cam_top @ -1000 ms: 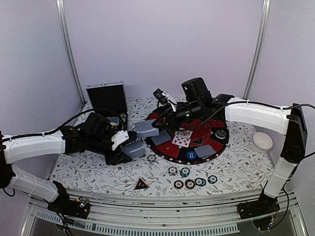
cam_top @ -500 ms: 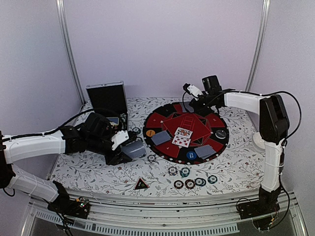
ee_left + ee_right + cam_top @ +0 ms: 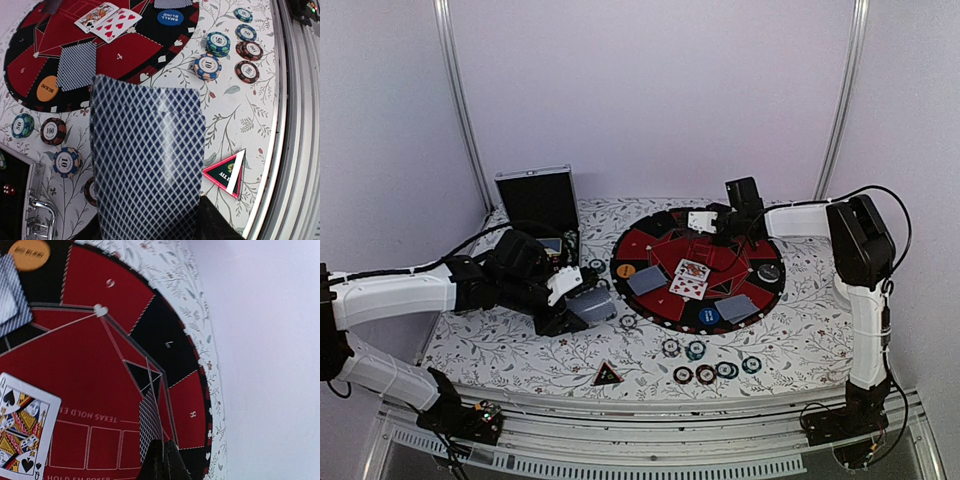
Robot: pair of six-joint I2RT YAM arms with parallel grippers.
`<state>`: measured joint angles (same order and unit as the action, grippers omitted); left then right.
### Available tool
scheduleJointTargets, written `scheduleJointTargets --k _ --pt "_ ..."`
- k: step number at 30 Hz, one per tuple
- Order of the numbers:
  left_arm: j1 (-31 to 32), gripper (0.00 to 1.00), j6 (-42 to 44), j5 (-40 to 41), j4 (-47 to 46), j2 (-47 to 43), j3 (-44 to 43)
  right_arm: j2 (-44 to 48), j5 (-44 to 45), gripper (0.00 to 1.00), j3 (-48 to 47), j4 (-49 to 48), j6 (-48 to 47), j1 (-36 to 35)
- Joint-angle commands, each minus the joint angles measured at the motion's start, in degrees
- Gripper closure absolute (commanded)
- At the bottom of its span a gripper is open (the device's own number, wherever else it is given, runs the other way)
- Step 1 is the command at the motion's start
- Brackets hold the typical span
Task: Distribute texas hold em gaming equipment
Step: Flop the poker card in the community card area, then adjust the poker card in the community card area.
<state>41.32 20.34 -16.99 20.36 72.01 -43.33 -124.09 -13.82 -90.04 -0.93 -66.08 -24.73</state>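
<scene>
My left gripper (image 3: pixel 578 305) is shut on a deck of grey-blue-backed cards (image 3: pixel 147 165) and holds it above the table, left of the mat; the deck hides its fingertips. My right gripper (image 3: pixel 718 222) is shut on a single card (image 3: pixel 152 410), seen edge-on, held over the far side of the round red-and-black mat (image 3: pixel 660 245). On the mat lie two face-up cards (image 3: pixel 691 280), face-down cards (image 3: pixel 646 281), and the orange (image 3: pixel 625 270), blue (image 3: pixel 709 316) and black (image 3: pixel 769 272) buttons. Several chips (image 3: pixel 706 374) and the red-black triangle (image 3: pixel 608 374) lie near the front edge.
The open silver-edged black case (image 3: pixel 537 200) stands at the back left behind my left arm. More chips (image 3: pixel 53 131) lie on the floral cloth between the case and the mat. The metal rail (image 3: pixel 295 125) runs along the table's front edge.
My right arm left the deck with a card, swung to the far side of the mat, and now holds the card lower over the mat's far side. The left arm has not moved.
</scene>
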Motion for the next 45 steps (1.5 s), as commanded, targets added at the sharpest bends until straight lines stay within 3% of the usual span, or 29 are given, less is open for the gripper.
scheduleJointTargets --k 1,22,25,28,37,41,44,45 --pt "-1.1 0.53 0.4 -1.3 -1.5 0.8 -0.7 -3.0 -0.9 0.98 3.2 0.6 -13.1 0.1" --pt "-1.4 0.53 0.3 -1.5 -1.3 1.0 -0.9 1.2 -6.3 0.97 8.9 11.6 -24.8 3.4" --pt "-1.4 0.53 0.3 -1.5 -1.3 1.0 -1.0 1.8 -5.7 0.89 9.6 11.8 -26.0 3.5" --pt "-1.5 0.53 0.2 -1.5 -1.3 1.0 -1.0 2.6 -4.3 0.74 10.4 11.8 -26.7 3.6" --pt "-1.6 0.53 0.3 -1.5 -1.3 0.4 -1.0 9.8 -1.3 0.6 14.3 11.7 -26.5 4.1" --pt "-1.6 0.53 0.3 -1.5 -1.3 0.1 -0.9 14.8 -4.0 0.56 15.3 6.5 -21.0 4.9" --pt "-1.6 0.53 0.3 -1.4 -1.2 -0.2 -1.0 15.6 -7.6 0.42 10.9 3.0 -1.4 5.5" --pt "-1.6 0.53 0.3 -1.3 -1.2 -0.2 -1.0 14.5 -7.0 0.4 7.5 3.8 9.9 5.6"
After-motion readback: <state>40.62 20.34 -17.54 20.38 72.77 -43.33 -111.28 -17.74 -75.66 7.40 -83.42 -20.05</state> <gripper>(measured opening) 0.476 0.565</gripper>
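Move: Lying about 4 cm back of the right hand and 10 below, with no sideways offset, is the free community card spot for the card in its fingers. The black court card lies 10 cm back and 3 left of this hand, the eight of hearts 16 back and 4 left, the dark round button 10 back and 15 right. From the left hand, still holding the deck, the spot is roughly 26 cm ahead, 31 right. Sinking about 9 cm while drawing back 5 and right 4, the right hand carries the pinched card down to the free spot beside the black court card, its left side dipping and the wrist turning counter-clockwise, some 25 degrees in all. Low over the mat the fingers open and let go, then the hand slips a little farther right and rises about 8 cm, away from the card. ##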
